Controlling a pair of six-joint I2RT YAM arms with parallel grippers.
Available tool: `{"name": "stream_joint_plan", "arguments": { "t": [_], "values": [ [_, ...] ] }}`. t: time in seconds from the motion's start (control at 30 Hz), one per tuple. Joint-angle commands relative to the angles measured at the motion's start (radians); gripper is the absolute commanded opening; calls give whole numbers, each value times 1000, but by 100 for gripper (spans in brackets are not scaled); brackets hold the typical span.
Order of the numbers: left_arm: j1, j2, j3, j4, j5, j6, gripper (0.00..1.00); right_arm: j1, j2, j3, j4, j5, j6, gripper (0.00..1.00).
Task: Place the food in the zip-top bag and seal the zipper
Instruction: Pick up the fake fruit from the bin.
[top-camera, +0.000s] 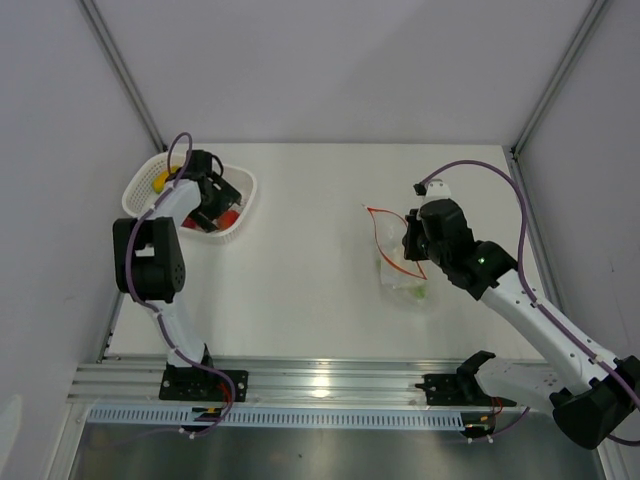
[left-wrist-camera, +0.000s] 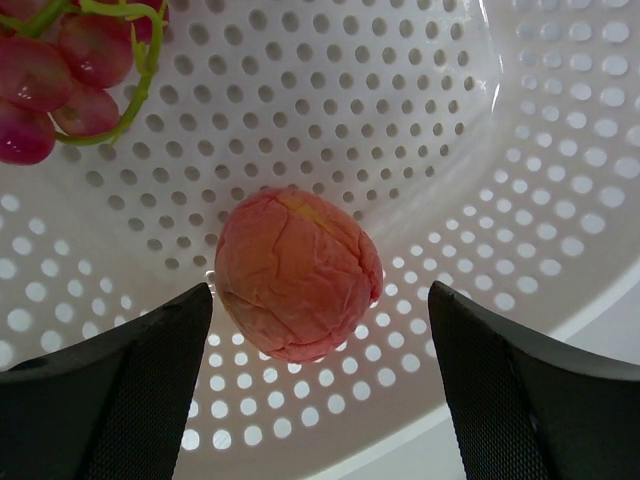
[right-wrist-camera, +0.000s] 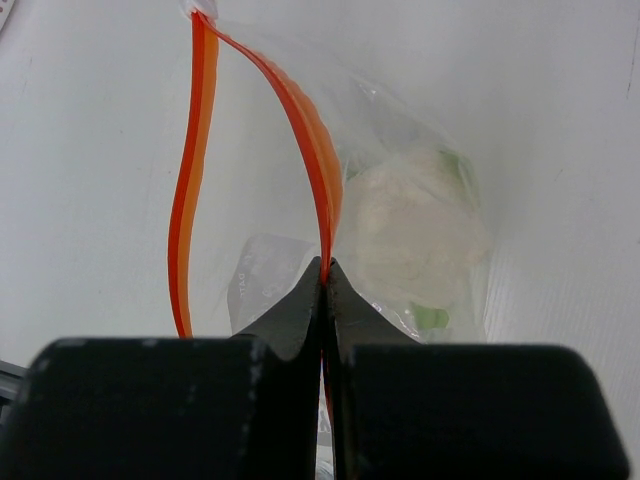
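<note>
My left gripper (left-wrist-camera: 320, 300) hangs open inside the white perforated basket (left-wrist-camera: 420, 120), its fingers on either side of a red-orange round fruit (left-wrist-camera: 298, 275) without touching it. A red grape bunch (left-wrist-camera: 55, 70) lies in the basket, left of the round fruit. From above, a yellow mango (top-camera: 160, 181) shows in the basket (top-camera: 138, 190) behind the left gripper (top-camera: 215, 205). My right gripper (right-wrist-camera: 327, 265) is shut on one lip of the orange zipper (right-wrist-camera: 188, 200), holding the clear zip-top bag (top-camera: 405, 275) with its mouth gaping. A white-and-green vegetable piece (right-wrist-camera: 415, 235) lies inside the bag.
The basket stands at the table's far left corner, the bag right of centre. An aluminium rail (top-camera: 320, 385) carrying both arm bases runs along the near edge. Grey enclosure walls and frame posts (top-camera: 125, 70) close in the left, back and right sides.
</note>
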Motion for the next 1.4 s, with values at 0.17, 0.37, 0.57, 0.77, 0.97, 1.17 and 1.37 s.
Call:
{"name": "stream_joint_plan", "arguments": {
  "t": [0.17,0.37,0.57,0.77,0.97,1.17,1.37],
  "values": [
    [2,59,87,-73,10,-33,90,6,-18,-10,35,1,15,0],
    [2,80,115,-108,-45,-48,88,6,-26,-10,33,6,15,0],
    [2,106,123,-102,-42,-46,79,6,-23,-17,38,-1,18,0],
    [2,97,117,-73,-11,-33,58,9,-23,-16,36,-1,21,0],
    [2,47,101,-56,-5,-16,29,13,-23,-7,24,-1,27,0],
    [3,-103,22,-25,-34,-33,19,15,-21,3,1,19,27,0],
    [3,-346,-64,-1,-10,-22,8,15,-10,-3,12,44,23,0]
  ]
}}
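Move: The left hand hovers open inside the basket, with the fake peach practically under it: level fore and aft, centred between the fingers, its middle some 3 cm below. The grapes lie about 9 cm to the left and 2 cm farther out, the mango roughly 15 cm left and 11 cm ahead, both about 5 cm down. From the right hand, holding the bag's rim, the peach is around 17 cm ahead, 44 cm left and 18 cm lower. Down first, the left hand eases about 2 cm lower around the peach with open fingers tipping slightly steeper, then closes them until the pads pinch its two sides. After a short hold it lifts, quickening to about 8 cm above its lowest point, drawing back a little towards its base late on while the fingers tilt some 10 degrees back up. ##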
